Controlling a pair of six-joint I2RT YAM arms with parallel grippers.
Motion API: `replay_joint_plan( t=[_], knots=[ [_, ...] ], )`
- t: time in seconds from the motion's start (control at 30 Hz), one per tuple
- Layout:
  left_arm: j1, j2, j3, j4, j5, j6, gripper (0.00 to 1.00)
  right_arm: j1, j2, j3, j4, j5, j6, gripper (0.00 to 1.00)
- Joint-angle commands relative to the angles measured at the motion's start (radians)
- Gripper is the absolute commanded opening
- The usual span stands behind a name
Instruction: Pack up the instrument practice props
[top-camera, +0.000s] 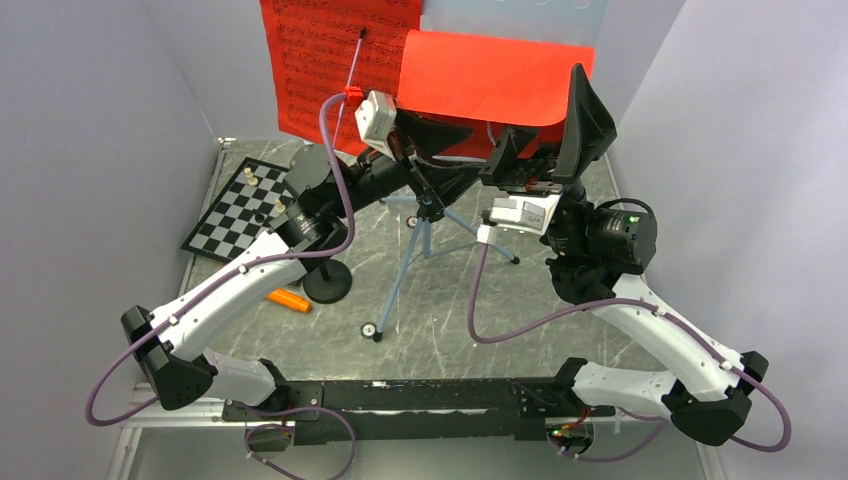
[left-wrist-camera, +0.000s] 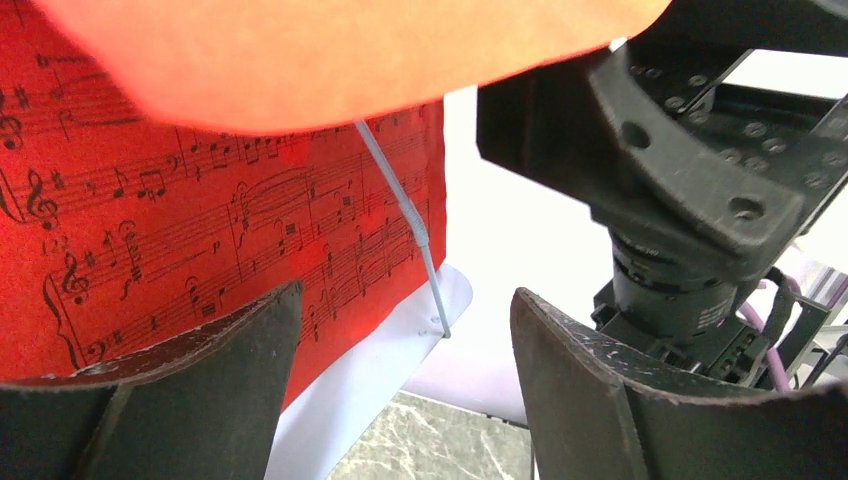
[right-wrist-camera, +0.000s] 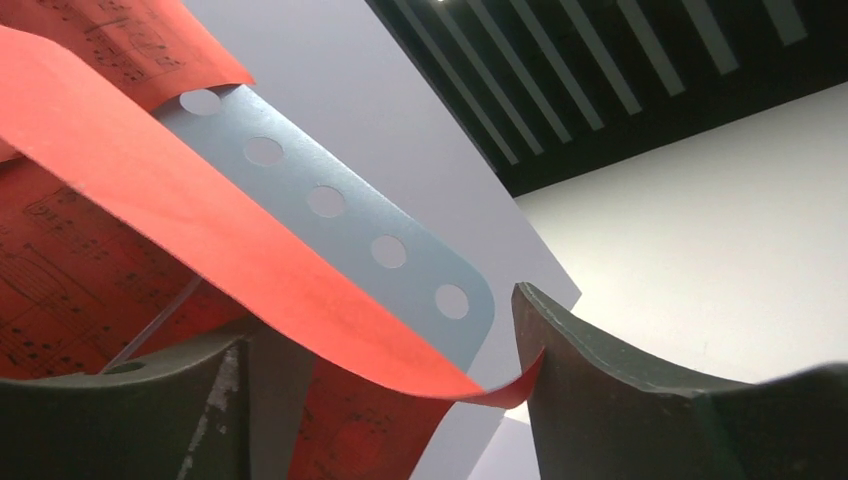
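The light-blue music stand (top-camera: 420, 240) stands on its tripod mid-table, its perforated desk (right-wrist-camera: 330, 200) holding red music sheets (top-camera: 320, 60). One sheet (top-camera: 490, 75) bends forward off the desk. Its curled edge (right-wrist-camera: 300, 290) lies between my right gripper's (right-wrist-camera: 380, 315) open fingers and touches the right finger. The right gripper (top-camera: 545, 130) points upward under that sheet. My left gripper (left-wrist-camera: 405, 290) is open and empty, facing the printed sheet (left-wrist-camera: 200, 230) and the desk's lower lip. The orange microphone (top-camera: 290, 300) lies on the table beside the black round-base mic stand (top-camera: 327, 283).
A chessboard (top-camera: 235, 210) with a few pieces sits at the left by the wall. White walls close in the table on the left, right and back. The tripod legs (top-camera: 395, 290) spread across the table's middle. Purple cables loop off both arms.
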Motion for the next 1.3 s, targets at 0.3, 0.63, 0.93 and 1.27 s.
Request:
replay_joint_plan(
  t=[0.3, 0.63, 0.93, 1.27],
  knots=[
    [-0.003, -0.008, -0.004, 0.043, 0.013, -0.016, 0.79, 0.074, -0.046, 0.043, -0.020, 0.053, -0.085, 0.48],
    [-0.003, -0.003, 0.010, 0.054, 0.013, -0.020, 0.78, 0.109, -0.054, 0.038, -0.032, 0.081, -0.099, 0.13],
    [-0.004, 0.026, 0.071, 0.062, 0.025, -0.037, 0.82, 0.118, -0.063, 0.042, -0.052, 0.089, -0.079, 0.01],
    [-0.009, 0.056, 0.131, 0.063, 0.035, -0.052, 0.82, 0.124, -0.074, 0.059, -0.085, 0.092, -0.045, 0.00]
  ],
)
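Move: The loose red sheet's near right corner already hangs between the open right fingers, about 1 cm back from the hand point and about 1 cm above it, neither left nor right. From there, the right wire page holder is some 7 cm left, 4 cm ahead and slightly lower; the music stand plate's middle is some 13 cm left and 10 cm ahead. From the left hand, that sheet corner is roughly 11 cm right, 1 cm ahead and 10 cm above. Draw the right gripper back about 2 cm, with barely a rise, keeping its fingers aimed steeply up, and close them from wide open to fully shut so the tips pinch the red sheet's right edge; then hold there. Keep the left gripper open and empty below the sheet, lifting it about 2 cm near the end. ##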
